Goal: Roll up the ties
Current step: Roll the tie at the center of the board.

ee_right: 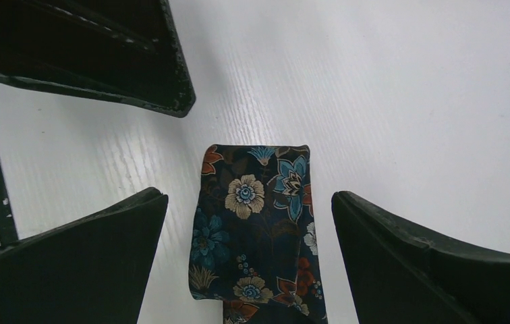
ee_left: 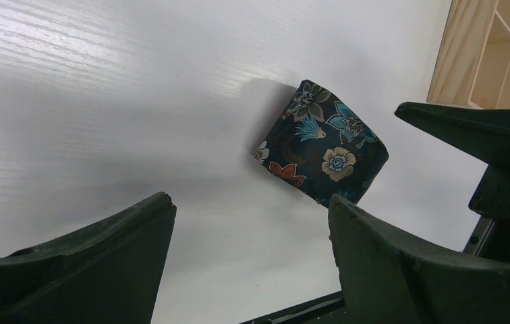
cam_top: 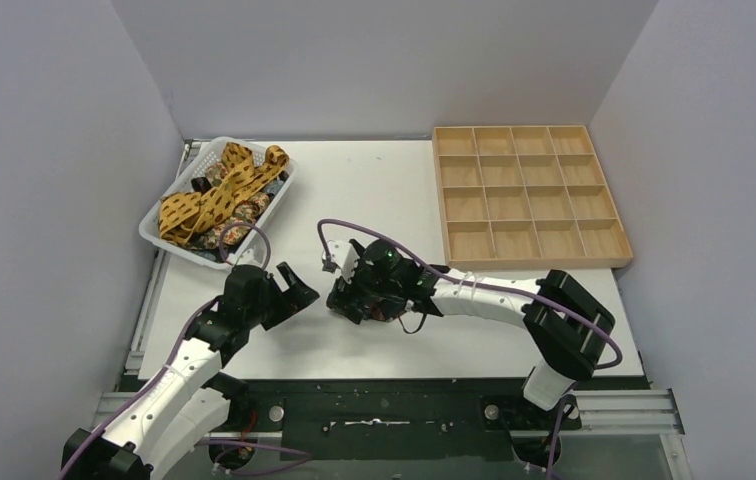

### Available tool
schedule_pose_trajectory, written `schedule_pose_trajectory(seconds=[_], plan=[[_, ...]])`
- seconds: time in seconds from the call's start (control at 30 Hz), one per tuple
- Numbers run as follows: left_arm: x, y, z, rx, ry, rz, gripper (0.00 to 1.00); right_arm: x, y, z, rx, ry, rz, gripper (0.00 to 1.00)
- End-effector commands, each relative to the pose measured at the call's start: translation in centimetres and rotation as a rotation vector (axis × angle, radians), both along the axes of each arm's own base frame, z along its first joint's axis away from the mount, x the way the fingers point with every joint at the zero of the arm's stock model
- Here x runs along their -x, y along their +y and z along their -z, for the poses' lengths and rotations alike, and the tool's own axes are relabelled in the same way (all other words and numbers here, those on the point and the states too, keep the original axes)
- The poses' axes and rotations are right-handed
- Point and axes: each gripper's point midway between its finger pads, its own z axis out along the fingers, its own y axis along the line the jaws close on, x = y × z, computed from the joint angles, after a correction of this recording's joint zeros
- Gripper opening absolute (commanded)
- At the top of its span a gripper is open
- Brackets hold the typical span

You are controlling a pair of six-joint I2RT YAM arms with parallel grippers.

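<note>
A dark navy floral tie (ee_right: 256, 229), rolled into a compact bundle, lies on the white table between the fingers of my right gripper (ee_right: 249, 197). That gripper is open, with a gap on each side of the roll. In the left wrist view the same roll (ee_left: 323, 145) sits just beyond my left gripper (ee_left: 252, 202), which is open and holds nothing. From above, the left gripper (cam_top: 299, 287) faces the right gripper (cam_top: 354, 295) at the table's near middle, and the roll is mostly hidden under the right one. More ties, mustard spotted (cam_top: 209, 195) and dark floral (cam_top: 234, 225), lie heaped in a basket.
The white mesh basket (cam_top: 169, 245) stands at the back left. A wooden tray (cam_top: 534, 262) with several compartments sits at the back right. Purple cables run along both arms. Grey walls close in the table on three sides.
</note>
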Motion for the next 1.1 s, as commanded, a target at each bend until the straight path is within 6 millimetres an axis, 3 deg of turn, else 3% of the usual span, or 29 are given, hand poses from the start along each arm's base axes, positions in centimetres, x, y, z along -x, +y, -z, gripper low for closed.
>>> schedule_pose_trajectory(seconds=[0.0, 0.33, 0.5, 0.67, 0.73, 0.9, 1.07], plan=[[-0.8, -0.4, -0.9, 0.034, -0.047, -0.001, 0.81, -1.9, -0.3, 0.9, 0.063, -0.063, 0.079, 1.00], [-0.7, -0.3, -0.7, 0.028, -0.041, 0.000, 0.81, -1.4, 0.0, 3.9, 0.133, -0.056, -0.001, 1.00], [-0.6, -0.3, -0.6, 0.033, -0.042, -0.003, 0.81, -2.7, -0.7, 5.7, 0.171, -0.074, 0.012, 1.00], [-0.6, -0.3, -0.5, 0.030, -0.040, 0.002, 0.81, -2.5, -0.7, 7.0, 0.140, 0.045, -0.064, 1.00], [-0.6, -0.3, -0.5, 0.027, -0.038, 0.009, 0.81, -1.8, -0.5, 7.1, 0.132, 0.097, -0.101, 0.96], [-0.5, -0.2, -0.2, 0.020, -0.030, 0.008, 0.81, -0.3, -0.8, 7.7, 0.135, 0.160, -0.096, 0.71], [-0.5, -0.2, -0.2, 0.020, -0.032, 0.013, 0.81, 1.4, -1.4, 7.8, 0.134, 0.169, -0.053, 0.63]])
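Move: Below the open right hand, some 9 cm down and within a centimetre or so of straight under, lies the rolled part of the tie. The tie's short flat tail trails to the right, about 11 cm right of the hand, 1 cm back and 10 cm down. The idle left gripper stands roughly 10 cm to the right hand's left, level with it fore and aft and about 2 cm lower. From the left hand the roll is about 11 cm right, 2 cm ahead and 7 cm down. Sinking about 8 cm onto the roll, the right hand tips its fingers some 10 degrees steeper and eases slightly to its right, also drifting about 2 cm forward and partly back near the bottom. Once low, its wide-open fingers close to about two thirds, one pad coming against each side edge of the roll. ##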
